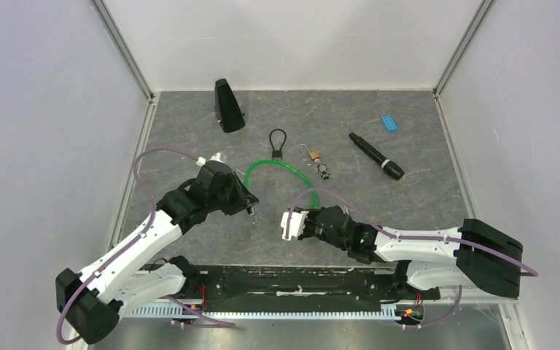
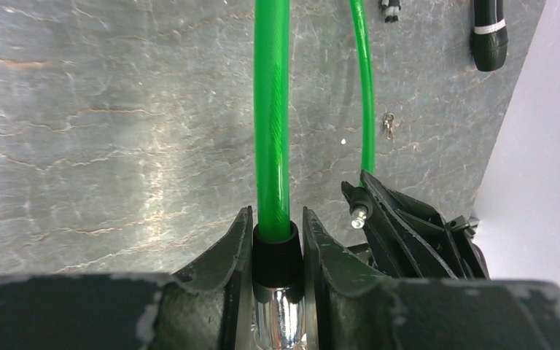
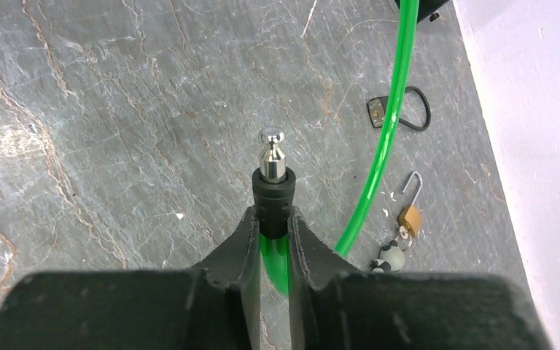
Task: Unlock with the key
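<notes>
A green cable lock arcs over the table with its two ends apart. My left gripper is shut on the chrome lock barrel and its black collar. My right gripper is shut on the cable's other end, on its black collar. The chrome pin sticks out beyond the fingertips, free of the barrel. In the left wrist view that pin tip shows just right of my fingers. A small key-like metal piece lies on the table beyond.
A brass padlock with a panda charm lies behind the cable. Also on the table are a black strap loop, a black microphone, a blue brick and a black wedge. White walls enclose the table.
</notes>
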Available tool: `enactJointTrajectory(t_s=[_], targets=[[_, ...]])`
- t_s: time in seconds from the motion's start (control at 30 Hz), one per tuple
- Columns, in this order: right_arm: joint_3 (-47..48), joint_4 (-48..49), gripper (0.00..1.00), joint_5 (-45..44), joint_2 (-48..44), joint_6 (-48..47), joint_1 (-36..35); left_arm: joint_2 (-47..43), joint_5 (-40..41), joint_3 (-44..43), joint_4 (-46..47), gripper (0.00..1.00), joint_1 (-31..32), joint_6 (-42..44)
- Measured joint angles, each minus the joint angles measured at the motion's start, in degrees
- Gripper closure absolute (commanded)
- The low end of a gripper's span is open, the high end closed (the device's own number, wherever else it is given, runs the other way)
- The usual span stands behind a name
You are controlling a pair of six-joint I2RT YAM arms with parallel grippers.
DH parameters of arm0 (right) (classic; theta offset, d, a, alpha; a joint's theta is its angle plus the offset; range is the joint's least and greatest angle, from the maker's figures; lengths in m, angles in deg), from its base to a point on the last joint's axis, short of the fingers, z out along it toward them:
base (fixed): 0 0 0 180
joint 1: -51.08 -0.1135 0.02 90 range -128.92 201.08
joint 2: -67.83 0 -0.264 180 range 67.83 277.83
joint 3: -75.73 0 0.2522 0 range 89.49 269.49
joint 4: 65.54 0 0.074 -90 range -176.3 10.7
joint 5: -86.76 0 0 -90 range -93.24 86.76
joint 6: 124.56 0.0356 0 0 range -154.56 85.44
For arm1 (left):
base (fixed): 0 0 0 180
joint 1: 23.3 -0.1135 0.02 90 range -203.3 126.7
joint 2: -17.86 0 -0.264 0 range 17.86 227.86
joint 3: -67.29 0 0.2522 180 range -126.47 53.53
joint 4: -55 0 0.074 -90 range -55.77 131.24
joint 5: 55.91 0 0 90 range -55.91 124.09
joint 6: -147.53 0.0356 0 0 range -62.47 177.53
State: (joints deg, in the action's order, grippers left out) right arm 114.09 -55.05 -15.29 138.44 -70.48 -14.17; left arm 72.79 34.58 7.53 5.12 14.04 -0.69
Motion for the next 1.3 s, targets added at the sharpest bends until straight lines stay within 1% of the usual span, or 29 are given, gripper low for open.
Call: enactJointTrajectory(t_s=[0.03,0.07,0.1,0.17,0.27,0.3,0.4,0.53,0.67,0.77,0.93,1.1,1.17,1.3], targets=[[0.0,0.0,0.85,0.2,0.0,0.2,0.0,-0.8,0.5,0.0,-0.5,0.98,-0.3,0.5],[0.0,0.0,0.81,0.4,0.0,0.3,0.0,-1.4,1.0,0.0,-0.9,0.98,-0.4,0.9],[0.0,0.0,0.75,0.6,0.0,0.4,0.0,-2.2,1.6,0.0,-1.2,0.98,-0.6,1.4],[0.0,-0.1,0.58,0.7,0.0,1.1,0.0,-3.4,3.1,0.0,-1.6,0.98,-0.7,2.1],[0.0,-0.4,0.4,0.7,0.5,2.0,0.0,-4.8,5.8,0.4,-1.5,0.98,-0.9,2.8],[0.1,-0.5,0.33,0.7,0.8,2.3,0.0,-5.0,6.7,0.7,-1.5,0.98,-1.0,2.9],[0.2,-1.0,0.19,0.3,1.6,3.9,0.0,-4.8,9.7,2.1,-1.1,0.98,-1.4,3.4],[0.2,-1.0,0.03,-2.0,1.4,7.0,0.2,-2.6,12.9,2.4,-1.1,0.98,-2.7,4.5],[-0.2,-1.7,0.02,-4.0,-1.4,11.6,1.8,0.7,17.1,0.0,-3.3,0.98,-5.3,7.0],[-1.2,-1.7,0.02,-3.8,-5.9,16.0,3.9,2.8,20.4,-3.3,-5.3,0.98,-8.6,9.0],[-3.2,-1.7,0.02,-1.8,-12.6,22.4,6.2,5.3,23.6,-7.3,-6.0,0.98,-16.9,13.0],[-4.3,-3.1,0.02,-1.8,-14.7,27.2,6.9,9.2,24.4,-9.2,-4.6,0.98,-25.6,16.3],[-4.8,-3.7,0.02,-2.9,-15.0,28.7,7.3,10.8,23.4,-9.2,-2.8,0.93,-28.8,17.1],[-6.0,-5.2,0.02,-7.3,-15.6,32.5,9.0,12.8,19.6,-8.1,1.7,0.75,-34.6,17.4]])
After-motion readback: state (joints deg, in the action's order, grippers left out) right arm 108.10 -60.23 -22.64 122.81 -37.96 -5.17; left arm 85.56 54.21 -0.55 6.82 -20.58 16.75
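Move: The left hand holds the green lock's chrome body some 15 cm above the table; its clear patch of table lies about 22 cm left and 11 cm ahead, with the black case roughly 40 cm ahead and 14 cm left of the hand, and the black loop lock 27 cm ahead, 5 cm right. The right hand still pinches the plug end, about 14 cm to the left hand's right. From the right hand, the keychain sits 18 cm ahead, 8 cm right, the brass padlock 24 cm ahead, 5 cm right. The right hand dips about a centimetre while opening from nearly shut to fully wide and letting go of the plug end, then rises and draws off to its right, some 7 cm in all, rolling its left side up and turning clockwise. Meanwhile the left hand keeps its grip on the chrome lock body and carries it about 22 cm left and then also 11 cm forward, nearly level over the table, swinging counter-clockwise some 35 degrees with its left side rising. ##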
